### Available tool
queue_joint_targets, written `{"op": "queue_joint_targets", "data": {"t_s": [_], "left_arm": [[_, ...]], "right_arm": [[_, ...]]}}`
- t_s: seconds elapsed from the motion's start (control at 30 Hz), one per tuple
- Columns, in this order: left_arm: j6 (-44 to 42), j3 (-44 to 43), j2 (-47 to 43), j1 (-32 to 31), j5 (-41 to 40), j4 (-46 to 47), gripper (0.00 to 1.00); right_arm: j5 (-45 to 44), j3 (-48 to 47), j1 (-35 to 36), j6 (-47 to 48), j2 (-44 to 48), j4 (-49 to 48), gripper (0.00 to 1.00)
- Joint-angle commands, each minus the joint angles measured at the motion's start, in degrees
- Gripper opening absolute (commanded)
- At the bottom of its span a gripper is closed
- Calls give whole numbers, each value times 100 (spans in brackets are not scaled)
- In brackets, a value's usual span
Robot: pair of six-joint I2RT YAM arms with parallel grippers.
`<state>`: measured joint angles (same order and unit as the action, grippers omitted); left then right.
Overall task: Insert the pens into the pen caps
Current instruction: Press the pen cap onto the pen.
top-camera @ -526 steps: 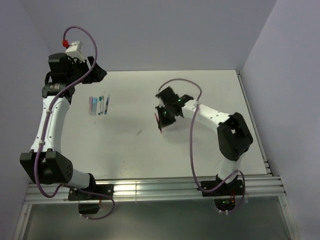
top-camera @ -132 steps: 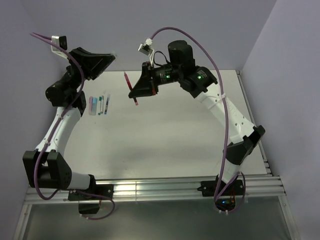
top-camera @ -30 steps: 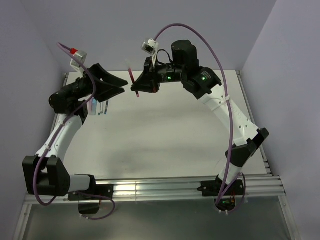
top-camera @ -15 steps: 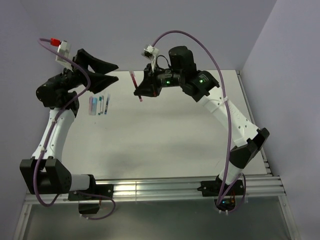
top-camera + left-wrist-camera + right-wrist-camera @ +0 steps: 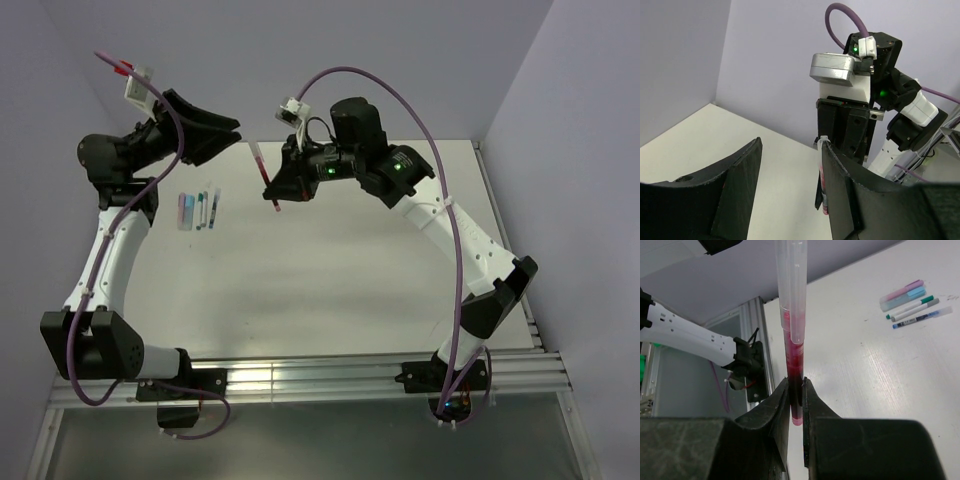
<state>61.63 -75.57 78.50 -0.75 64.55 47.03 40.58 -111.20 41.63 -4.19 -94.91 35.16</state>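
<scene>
My right gripper is shut on a red pen, held upright above the table's far middle; the pen's upper part is clear. My left gripper hangs in the air to the left of it, open, with nothing between its fingers. In the left wrist view the red pen shows just past the edge of the right finger. Other pens lie side by side on the table with a pink tube and a light blue tube.
The white table ends at a metal rail in front of the arm bases. Purple walls rise close behind and to the right. The right arm's cable loops high over the table.
My left gripper has lifted and swung to the right, and its fingers stand a little closer together. The right gripper has picked up the red pen and lifted it high.
</scene>
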Motion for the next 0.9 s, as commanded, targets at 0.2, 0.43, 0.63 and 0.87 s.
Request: {"op": "queue_joint_targets", "data": {"t_s": [0.2, 0.43, 0.63, 0.87], "left_arm": [[95, -125, 34, -355, -31, 114, 56], [429, -37, 87, -610, -83, 632, 49], [438, -2, 104, -707, -40, 615, 39], [691, 95, 148, -795, 40, 930, 3]], "right_arm": [[64, -157, 91, 5, 149, -44, 0], [91, -157, 91, -21, 157, -27, 0], [73, -148, 91, 14, 166, -9, 0], [38, -165, 91, 6, 149, 0, 0]]}}
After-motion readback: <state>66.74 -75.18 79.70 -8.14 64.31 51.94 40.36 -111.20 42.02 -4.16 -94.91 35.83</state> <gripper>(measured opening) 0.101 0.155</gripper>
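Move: The pen cap, already sitting over the tip of the red pen in the right hand, has its middle about 5 cm to the left hand's right, some 3 cm back and 2 cm lower. The row of finished pens lies on the table about 20 cm ahead of the left hand, some 17 cm to its left and 47 cm below. From the right hand the cap is roughly 6 cm up, 3 cm ahead and 2 cm to its left. The left fingers shut on the upper end of the cap and pinch it from either side, a touch that wasn't there before. To get there the left hand travels level, about 4 cm right and 2.5 cm back, turning some 10 degrees clockwise, its fingers narrowing gently at first and then quickly. The right hand stays in place and keeps its grip on the red pen. ##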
